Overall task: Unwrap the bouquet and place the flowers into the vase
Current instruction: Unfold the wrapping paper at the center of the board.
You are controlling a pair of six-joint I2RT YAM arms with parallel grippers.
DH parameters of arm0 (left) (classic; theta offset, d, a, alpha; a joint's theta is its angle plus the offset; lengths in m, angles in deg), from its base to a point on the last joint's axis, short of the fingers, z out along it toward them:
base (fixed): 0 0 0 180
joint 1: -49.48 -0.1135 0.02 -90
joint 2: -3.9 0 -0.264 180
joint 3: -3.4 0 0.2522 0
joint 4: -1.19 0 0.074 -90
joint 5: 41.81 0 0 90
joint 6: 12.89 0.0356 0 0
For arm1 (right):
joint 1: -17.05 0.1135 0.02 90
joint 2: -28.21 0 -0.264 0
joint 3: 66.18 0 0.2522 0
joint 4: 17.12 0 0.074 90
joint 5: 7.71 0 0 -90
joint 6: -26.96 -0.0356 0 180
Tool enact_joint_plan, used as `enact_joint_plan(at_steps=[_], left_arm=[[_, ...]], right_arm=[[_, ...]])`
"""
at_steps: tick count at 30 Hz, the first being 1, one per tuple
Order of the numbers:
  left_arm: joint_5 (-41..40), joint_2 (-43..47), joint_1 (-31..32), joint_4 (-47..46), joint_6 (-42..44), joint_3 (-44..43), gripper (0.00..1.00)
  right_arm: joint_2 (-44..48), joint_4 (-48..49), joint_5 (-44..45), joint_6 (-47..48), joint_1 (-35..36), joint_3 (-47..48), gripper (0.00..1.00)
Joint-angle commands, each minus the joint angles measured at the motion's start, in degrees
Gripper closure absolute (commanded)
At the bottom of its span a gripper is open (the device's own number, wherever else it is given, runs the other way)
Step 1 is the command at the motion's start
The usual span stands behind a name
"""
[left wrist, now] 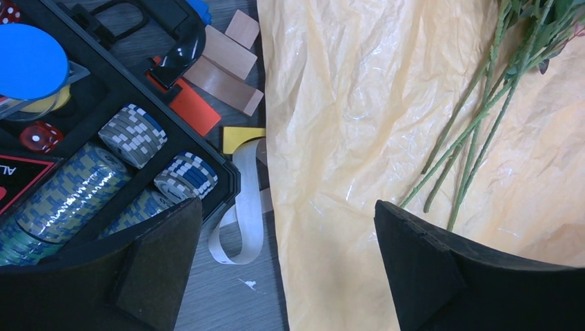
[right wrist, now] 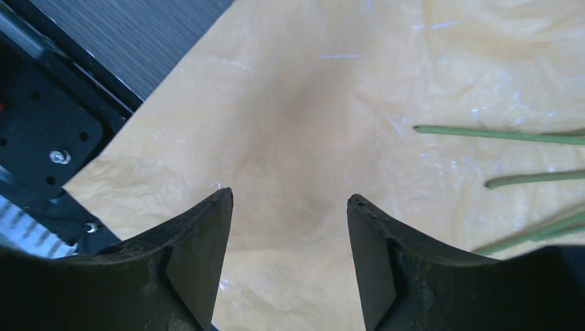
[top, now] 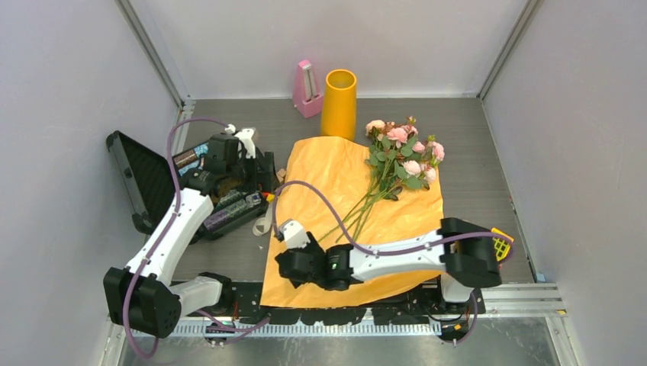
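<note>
The bouquet lies unwrapped: its crinkled orange paper (top: 336,183) is spread flat on the table. The flowers (top: 400,152) rest on it, pink blooms at the far right and green stems (left wrist: 476,131) running toward the near left. The beige ribbon (left wrist: 238,207) lies loose off the paper's left edge. The yellow-orange vase (top: 339,103) stands upright behind the paper. My left gripper (left wrist: 288,207) hangs open above the paper's (left wrist: 345,103) left edge. My right gripper (right wrist: 290,194) is open low over the paper's (right wrist: 296,103) near left corner, short of the stem ends (right wrist: 497,134).
An open black case (top: 145,179) with poker chips (left wrist: 83,179) and dice lies left of the paper, under my left arm. Wooden blocks (left wrist: 227,65) lie beside it. A pink metronome (top: 307,89) stands left of the vase. A yellow object (top: 500,245) sits behind my right arm.
</note>
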Motion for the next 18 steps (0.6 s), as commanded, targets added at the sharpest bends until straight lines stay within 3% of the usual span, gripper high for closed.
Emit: enact_joint_plan(at_steps=[1, 10, 15, 18], left_arm=[[2.4, 1.2, 0.9, -1.9, 0.6, 0.6, 0.03], [0.8, -0.4, 1.3, -2.0, 1.7, 1.1, 0.04], [-0.9, 0.3, 1.3, -2.1, 2.3, 1.1, 0.04], [-1.7, 0.7, 1.3, -1.7, 2.6, 0.9, 0.04]], right_arm=[[8.9, -5.8, 5.8, -3.2, -2.8, 3.1, 0.32], [19.5, -16.0, 0.1, -7.1, -26.6, 1.3, 0.35], [22.8, -16.6, -5.3, -3.7, -44.6, -0.5, 0.36], [21.9, -16.4, -8.3, -1.5, -52.0, 0.4, 0.36]])
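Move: The flowers' middle lies about 25 cm ahead of the right hand and 25 cm to its right, some 3 cm lower; their nearest stem ends are only about 8 cm ahead and 13 cm right. They rest on the spread wrapping paper, centred roughly 13 cm ahead and 16 cm right. The vase stands about 36 cm ahead and 13 cm right. From the left hand the flowers are some 28 cm right, 4 cm ahead and 15 cm lower. Up first, then in a quick sweep forward and to its right, the right hand leaves the near left part of the paper, ending some 20 cm farther on each way and 10 cm higher, above the flowers' stems. The wrist swings about 45 degrees clockwise on the way, the fingers staying about two-thirds open and empty. ##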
